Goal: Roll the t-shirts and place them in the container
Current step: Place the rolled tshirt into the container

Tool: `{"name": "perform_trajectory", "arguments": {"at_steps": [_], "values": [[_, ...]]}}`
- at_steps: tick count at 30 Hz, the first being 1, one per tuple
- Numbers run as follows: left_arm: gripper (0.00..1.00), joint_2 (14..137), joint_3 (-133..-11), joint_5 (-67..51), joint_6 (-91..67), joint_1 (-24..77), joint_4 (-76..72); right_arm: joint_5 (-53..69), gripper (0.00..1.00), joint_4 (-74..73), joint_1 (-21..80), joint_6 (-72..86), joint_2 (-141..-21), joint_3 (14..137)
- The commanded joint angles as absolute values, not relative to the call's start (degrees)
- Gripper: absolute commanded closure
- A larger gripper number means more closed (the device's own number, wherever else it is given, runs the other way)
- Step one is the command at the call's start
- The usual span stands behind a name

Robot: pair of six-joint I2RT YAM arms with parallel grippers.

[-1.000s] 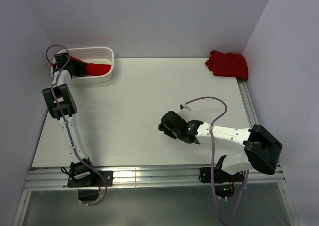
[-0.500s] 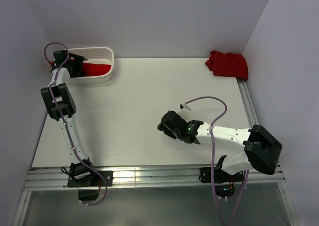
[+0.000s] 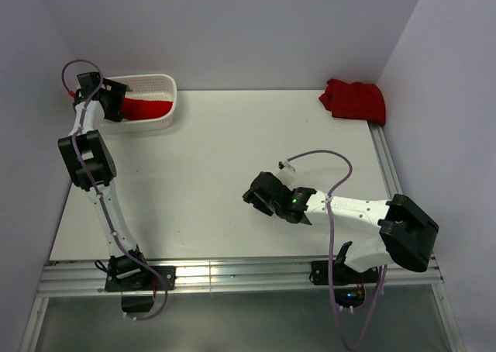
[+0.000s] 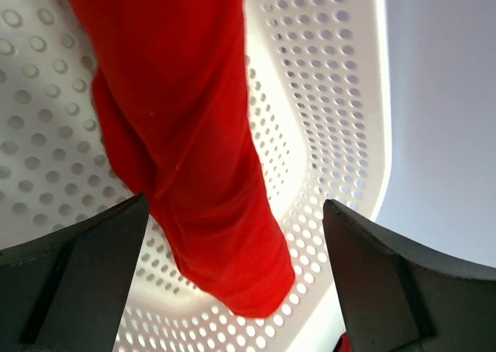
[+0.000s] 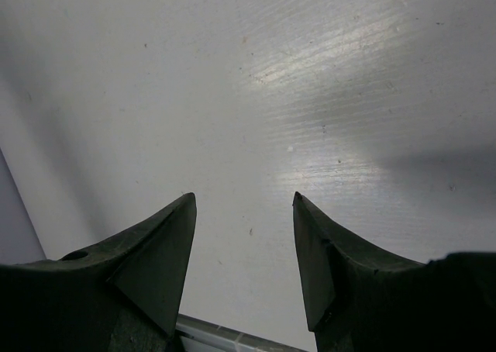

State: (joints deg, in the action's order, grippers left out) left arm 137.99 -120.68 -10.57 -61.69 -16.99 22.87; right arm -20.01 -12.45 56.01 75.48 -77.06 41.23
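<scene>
One red t-shirt lies rolled in the white mesh basket at the back left. In the left wrist view the roll rests on the basket's perforated floor. My left gripper hangs over the basket's left end, open, its jaws wide on either side of the roll's end without touching it. The second red t-shirt lies crumpled at the back right corner. My right gripper is open and empty low over the bare table at mid-right.
White walls close in the table at the back and both sides. A metal rail runs along the near edge, and another along the right edge. A purple cable loops over the right arm.
My left gripper has let go of the red shirt and drawn back to the left end of the basket. The shirt has settled into the basket. The right arm has barely moved.
</scene>
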Motion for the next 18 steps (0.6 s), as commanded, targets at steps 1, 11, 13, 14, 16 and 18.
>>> {"name": "perform_trajectory", "arguments": {"at_steps": [1,11,13,14,16,18], "values": [[0.01,130.62,-118.74,-8.97,-59.68,-16.79,24.0,-20.48,0.39,-10.2,56.34,74.79,-77.08,42.28],[0.01,128.76,-121.72,-14.67,-54.32,-16.79,25.22,-19.6,0.39,-8.53,56.16,73.04,-77.52,43.15],[0.01,128.85,-123.31,-18.43,-50.65,-16.79,26.28,-19.86,0.39,-8.61,56.07,72.69,-77.61,43.86],[0.01,128.67,-123.75,-19.5,-48.89,-16.79,26.45,-19.86,0.39,-8.44,56.07,72.42,-77.52,44.03],[0.01,127.02,-124.02,-22.04,-43.37,-16.79,27.51,-20.04,0.39,-8.09,55.99,72.07,-77.34,44.21],[0.01,125.34,-122.44,-24.07,-39.22,-16.87,27.42,-19.95,0.39,-7.47,55.9,71.63,-77.08,44.03]]}}
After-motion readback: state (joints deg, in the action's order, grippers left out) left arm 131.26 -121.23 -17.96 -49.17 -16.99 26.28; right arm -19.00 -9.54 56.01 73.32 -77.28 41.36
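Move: The rolled t-shirt already lies free in the white container; its middle is about 4 cm ahead of the open left hand, 2 cm to its right and 7 cm below. The container's middle is also some 4 cm ahead of that hand, about level sideways and 6 cm down. From the right hand, the rolled t-shirt lies roughly 42 cm ahead, 44 cm to the left and 5 cm lower. Clear of the rolled t-shirt in the container, the left hand goes on rising, about 6.5 cm, straight up away from it, first easing back a little and later drifting some 2 cm left. Late in the climb the wrist turns clockwise by some 15 degrees, with the fingers tipping up slightly; they stay wide open and empty. ##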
